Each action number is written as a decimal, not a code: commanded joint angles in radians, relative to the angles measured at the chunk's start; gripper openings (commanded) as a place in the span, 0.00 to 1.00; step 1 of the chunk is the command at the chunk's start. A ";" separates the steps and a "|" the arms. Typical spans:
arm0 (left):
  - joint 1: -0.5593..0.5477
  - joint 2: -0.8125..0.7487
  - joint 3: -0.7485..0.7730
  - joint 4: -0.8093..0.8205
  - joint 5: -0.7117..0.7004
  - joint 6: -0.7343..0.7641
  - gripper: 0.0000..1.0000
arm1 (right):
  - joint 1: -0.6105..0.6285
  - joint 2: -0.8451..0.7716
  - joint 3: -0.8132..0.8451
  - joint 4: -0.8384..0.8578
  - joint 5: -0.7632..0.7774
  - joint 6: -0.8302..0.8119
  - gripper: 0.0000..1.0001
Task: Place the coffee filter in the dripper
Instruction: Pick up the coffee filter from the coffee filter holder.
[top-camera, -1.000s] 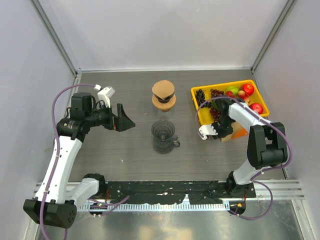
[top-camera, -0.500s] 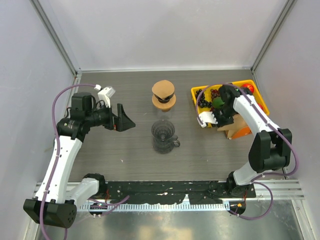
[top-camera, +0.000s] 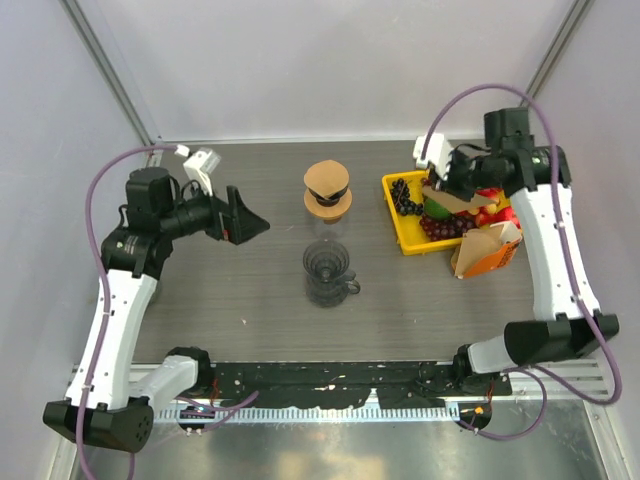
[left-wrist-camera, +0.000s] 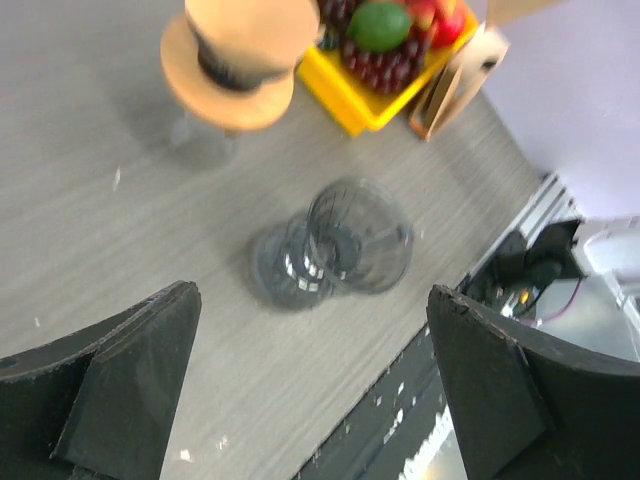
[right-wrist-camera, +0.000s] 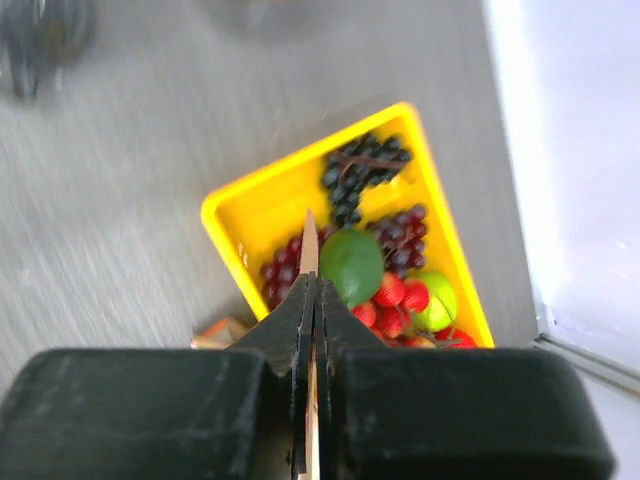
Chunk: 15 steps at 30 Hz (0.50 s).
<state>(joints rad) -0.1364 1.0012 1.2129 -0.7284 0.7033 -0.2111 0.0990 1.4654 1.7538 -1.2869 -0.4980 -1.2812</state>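
The dripper (top-camera: 328, 270), a clear ribbed glass cone with a handle, stands at the table's middle; it shows blurred in the left wrist view (left-wrist-camera: 345, 240). My right gripper (top-camera: 455, 180) hangs above the yellow fruit tray, shut on a thin brown coffee filter (top-camera: 458, 203). Seen edge-on in the right wrist view, the filter (right-wrist-camera: 309, 240) pokes out past the pinched jaws of the right gripper (right-wrist-camera: 316, 285). My left gripper (top-camera: 245, 222) is open and empty, left of the dripper and above the table (left-wrist-camera: 312, 330).
A tan cup-shaped piece with a black band (top-camera: 327, 187) sits on a glass behind the dripper. The yellow tray (top-camera: 398, 232) holds grapes, apples and a lime. An open orange filter box (top-camera: 487, 252) lies in front of the tray.
The right gripper closed at the orange box, then rose and swung back over the fruit tray with the filter. The left gripper shifted slightly back and up, staying open.
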 joint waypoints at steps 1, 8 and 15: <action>0.001 0.036 0.141 0.171 0.041 -0.077 0.99 | -0.004 -0.157 0.073 0.318 -0.197 0.655 0.05; -0.124 0.154 0.332 0.287 0.159 -0.023 0.99 | 0.094 -0.273 -0.030 0.741 -0.320 1.034 0.05; -0.310 0.182 0.413 0.232 0.194 0.301 0.97 | 0.353 -0.362 -0.103 0.729 -0.263 1.037 0.05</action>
<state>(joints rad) -0.3737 1.1801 1.5684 -0.5060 0.8398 -0.1013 0.3508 1.1389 1.6928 -0.6167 -0.7727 -0.3283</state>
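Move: The right hand, a filter already pinched, has the empty clear dripper on its mug about 21 cm to its left, 11 cm back and 18 cm below; the already filled dripper stands 16 cm beyond the clear one. The fruit basket lies 12 cm ahead, 12 cm right and 26 cm below, the filter holder 13 cm right, 4 cm back and 25 cm below. From the open left hand the held filter is roughly 38 cm right, 8 cm ahead and 6 cm lower. The right hand carries the pinched filter up about 19 cm from above the basket's near-left side, soon sweeping left and back as well towards the left hand, and rolls nearly 50 degrees so that its fingers swing from steeply down to almost level, pointing left. The left hand, still wide open and touching nothing, rises some 13 cm and then goes right towards the filter, its fingers tipping up to level and turning clockwise to face the right hand. ##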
